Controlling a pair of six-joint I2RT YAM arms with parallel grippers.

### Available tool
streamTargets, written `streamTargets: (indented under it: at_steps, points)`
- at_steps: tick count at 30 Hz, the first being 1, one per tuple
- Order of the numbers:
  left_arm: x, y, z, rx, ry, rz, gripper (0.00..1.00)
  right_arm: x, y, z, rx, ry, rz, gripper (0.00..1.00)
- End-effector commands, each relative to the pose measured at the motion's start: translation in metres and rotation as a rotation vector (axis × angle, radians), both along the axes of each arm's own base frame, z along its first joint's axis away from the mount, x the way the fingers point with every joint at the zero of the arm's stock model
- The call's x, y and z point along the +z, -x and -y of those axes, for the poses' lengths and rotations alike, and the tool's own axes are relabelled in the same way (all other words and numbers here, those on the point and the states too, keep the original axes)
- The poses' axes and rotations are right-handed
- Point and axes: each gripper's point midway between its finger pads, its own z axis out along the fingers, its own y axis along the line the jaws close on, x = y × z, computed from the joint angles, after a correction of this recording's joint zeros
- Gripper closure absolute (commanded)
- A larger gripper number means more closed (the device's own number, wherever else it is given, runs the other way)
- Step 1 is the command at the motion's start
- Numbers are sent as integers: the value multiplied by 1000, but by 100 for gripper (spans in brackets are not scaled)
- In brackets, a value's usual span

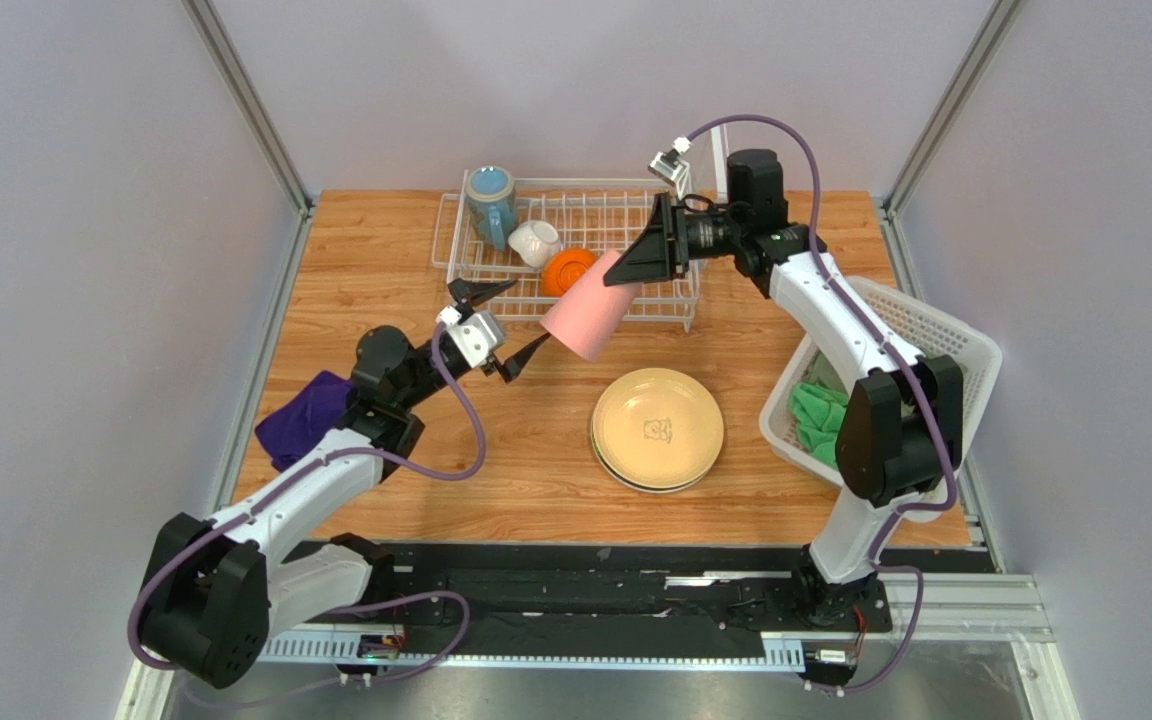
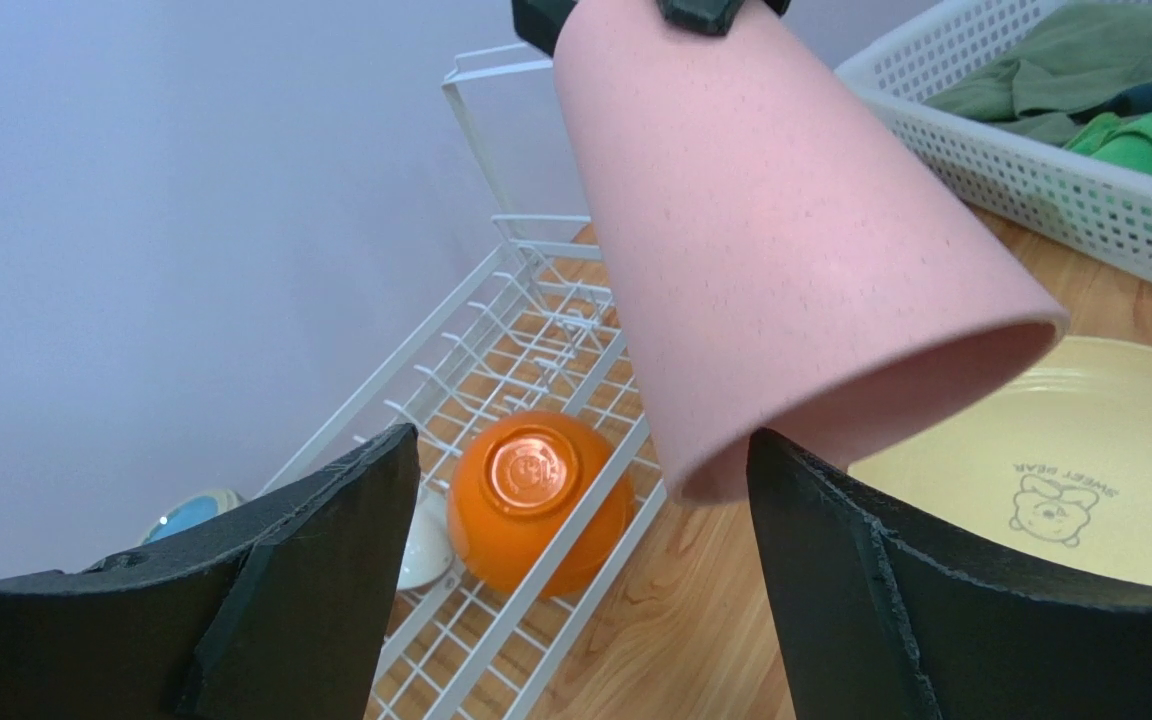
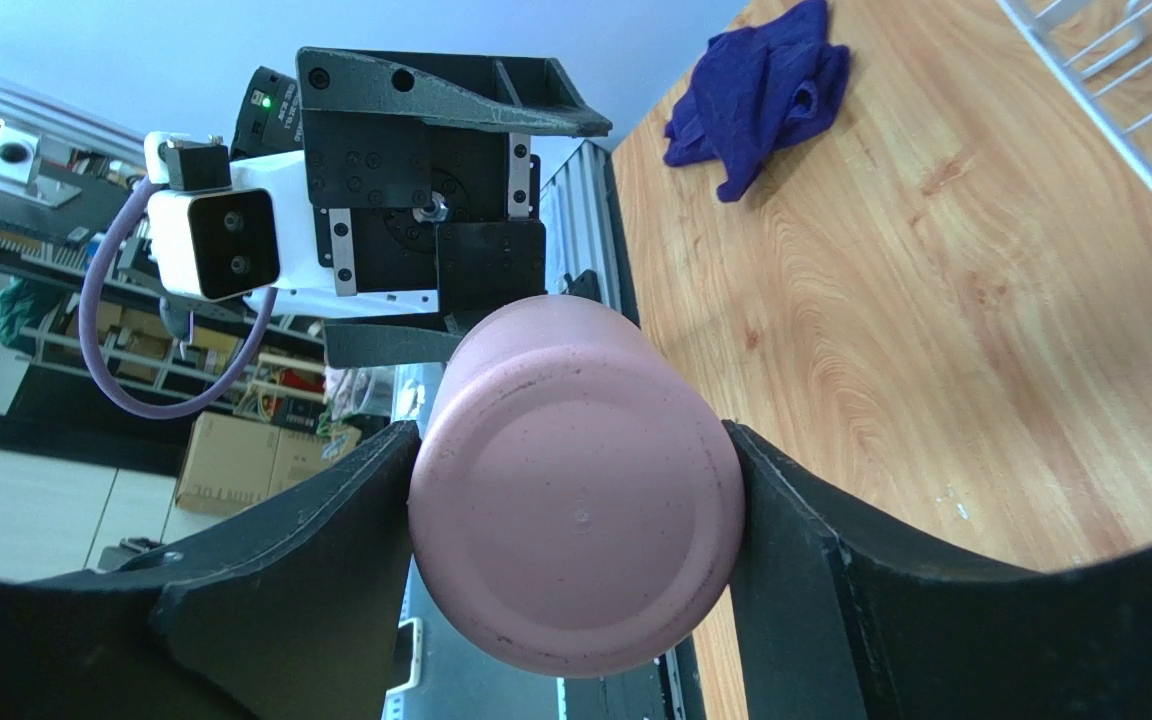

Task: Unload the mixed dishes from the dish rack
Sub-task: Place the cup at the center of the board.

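Note:
My right gripper (image 1: 639, 261) is shut on the base of the pink tumbler (image 1: 593, 312), holding it tilted in the air just in front of the dish rack (image 1: 462, 258). In the right wrist view the tumbler's base (image 3: 575, 555) fills the gap between both fingers. My left gripper (image 1: 504, 321) stands open at the tumbler's mouth, its right finger (image 2: 898, 600) next to the rim (image 2: 868, 405). An orange bowl (image 2: 537, 503) lies upside down in the rack (image 2: 432, 405), beside a small white bowl (image 1: 536, 240) and a blue mug (image 1: 491, 203). A cream-yellow plate (image 1: 657, 428) lies on the table.
A white lattice basket (image 1: 920, 338) with green cloths (image 1: 818, 423) stands at the right edge. A purple cloth (image 1: 304, 420) lies at the left, by the left arm. The rack's tall white panel (image 2: 485, 135) rises at its far end.

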Motion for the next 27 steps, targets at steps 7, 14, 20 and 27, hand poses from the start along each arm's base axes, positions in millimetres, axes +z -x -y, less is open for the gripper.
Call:
streamTargets:
  at_steps: [7,14,20,27]
  points:
    - [26,17,18,-61,75,60,28,14,24,-10,90,-38,59,100]
    - [23,23,18,-73,71,62,59,17,27,-11,100,-43,74,100]
    - [17,26,18,-79,63,49,87,16,27,-11,100,-41,73,100]
    - [17,27,16,-74,61,46,100,14,27,-10,105,-39,75,100]
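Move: The pink cup, held in the air by its base end in my right hand, has its middle about 8 cm to the right of my left hand, 1 cm farther out and a touch higher. From that hand the orange bowl in the rack lies roughly 19 cm ahead, 5 cm right and 17 cm down, and the yellow plate 5 cm back, 17 cm right and 23 cm down. From my right hand the cup's middle is some 3 cm back, 4 cm left and 2 cm lower. I close my left fingers from nearly wide open to almost shut, pinching the cup's rim wall on its left, rack-ward side, one finger inside the mouth and one outside, while that hand eases only about 1.5 cm back and 1 cm right. My right hand keeps its grip on the base end and brings the cup about 2 cm back and 1 cm left to meet it, turning about 5 degrees. ##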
